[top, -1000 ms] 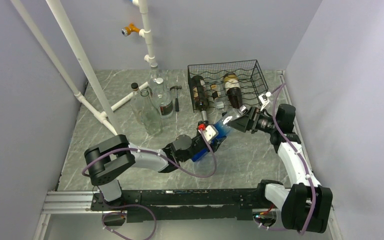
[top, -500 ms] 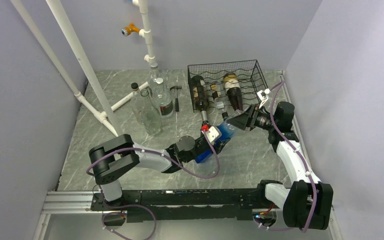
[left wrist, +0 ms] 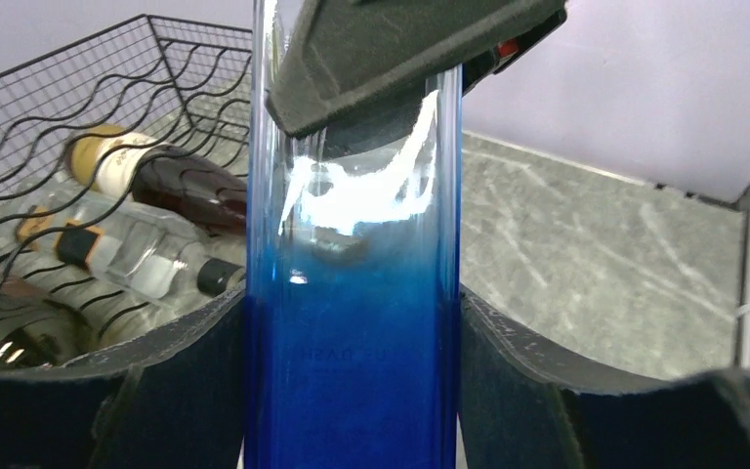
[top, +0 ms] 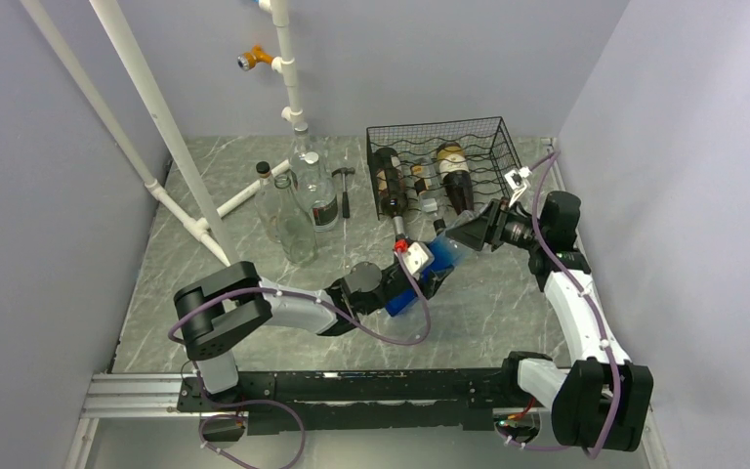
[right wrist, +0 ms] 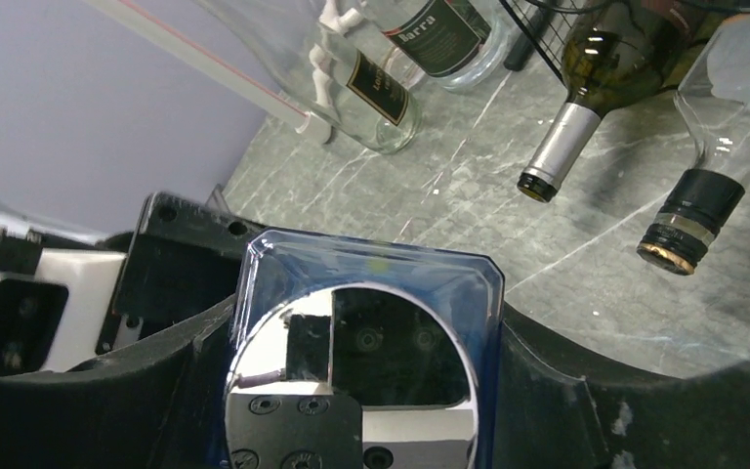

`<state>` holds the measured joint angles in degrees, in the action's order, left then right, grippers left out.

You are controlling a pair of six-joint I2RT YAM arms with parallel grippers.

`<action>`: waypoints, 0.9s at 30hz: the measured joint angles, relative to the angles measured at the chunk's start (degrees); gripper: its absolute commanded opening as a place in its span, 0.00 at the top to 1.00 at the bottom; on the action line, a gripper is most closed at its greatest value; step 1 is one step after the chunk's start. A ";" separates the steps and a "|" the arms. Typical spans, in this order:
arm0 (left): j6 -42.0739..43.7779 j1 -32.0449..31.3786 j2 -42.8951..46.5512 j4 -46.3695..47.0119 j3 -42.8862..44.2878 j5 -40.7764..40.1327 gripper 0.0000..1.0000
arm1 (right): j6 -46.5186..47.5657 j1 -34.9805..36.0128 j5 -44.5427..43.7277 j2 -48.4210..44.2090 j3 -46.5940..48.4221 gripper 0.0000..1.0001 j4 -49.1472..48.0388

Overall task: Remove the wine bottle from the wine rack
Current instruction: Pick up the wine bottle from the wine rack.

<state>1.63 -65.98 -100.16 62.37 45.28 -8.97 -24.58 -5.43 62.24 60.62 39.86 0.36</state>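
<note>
A square blue-and-clear wine bottle [top: 437,256] hangs in the air in front of the black wire wine rack [top: 493,147], free of it. My left gripper [top: 418,277] is shut on its blue half; in the left wrist view both pads press the bottle [left wrist: 352,371] at the sides. My right gripper [top: 466,234] is closed around the clear end. From the right wrist, its fingers [right wrist: 181,362] hug both sides of the bottle's mirrored end face [right wrist: 352,391].
The rack still holds a dark bottle [top: 387,186], a brown one [top: 455,176] and a clear one between them, necks pointing my way. Clear glass bottles [top: 298,210], a hammer [top: 345,188] and white pipes [top: 156,107] stand at the left.
The right gripper's jaws have narrowed from wide open onto the bottle's clear end while its wrist rose slightly. The left arm has carried the bottle slightly right.
</note>
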 measured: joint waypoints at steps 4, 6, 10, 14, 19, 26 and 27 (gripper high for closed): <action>-2.21 0.00 0.04 1.01 0.92 2.86 0.10 | 2.64 -1.62 1.14 -0.87 0.48 1.00 1.29; -3.02 -0.07 0.15 1.14 1.42 4.02 0.07 | 4.59 -2.64 1.05 -1.16 0.48 1.00 1.36; -4.44 -0.09 0.85 0.50 1.57 5.92 0.04 | 6.64 -4.74 1.14 -2.12 0.48 1.00 4.00; -5.20 -0.04 3.02 -1.95 1.57 7.28 0.02 | 10.03 -5.88 1.01 -3.06 1.68 1.00 8.33; -6.21 1.36 10.84 -9.51 1.57 10.60 0.01 | 16.28 -8.17 -0.94 -4.44 5.35 1.00 15.82; -11.47 9.22 20.44 -26.36 4.94 18.62 0.01 | 24.83 -11.10 -5.95 -5.57 9.49 1.00 23.10; -12.02 10.84 21.46 -29.88 6.03 19.98 0.01 | 25.99 -11.63 -6.75 -5.57 9.86 1.00 24.22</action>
<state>-10.39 -55.13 -78.70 32.49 51.31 11.00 1.41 -17.06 55.48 55.05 49.71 24.58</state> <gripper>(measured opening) 0.994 0.649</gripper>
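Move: Both hands hold the blue wine bottle in the air: its middle is roughly at the left hand's grip, and about 8 cm back, 8 cm left and 3 cm below the right hand, which has the neck end. In the rack, the clear bottle lies some 27 cm ahead, 2 cm right and 13 cm below the left hand. The brown bottle is about 28 cm ahead, 1 cm right and 14 cm below the right hand. Left fingers open and rise about 10 cm clear while the right hand carries the blue bottle 7 cm right. ##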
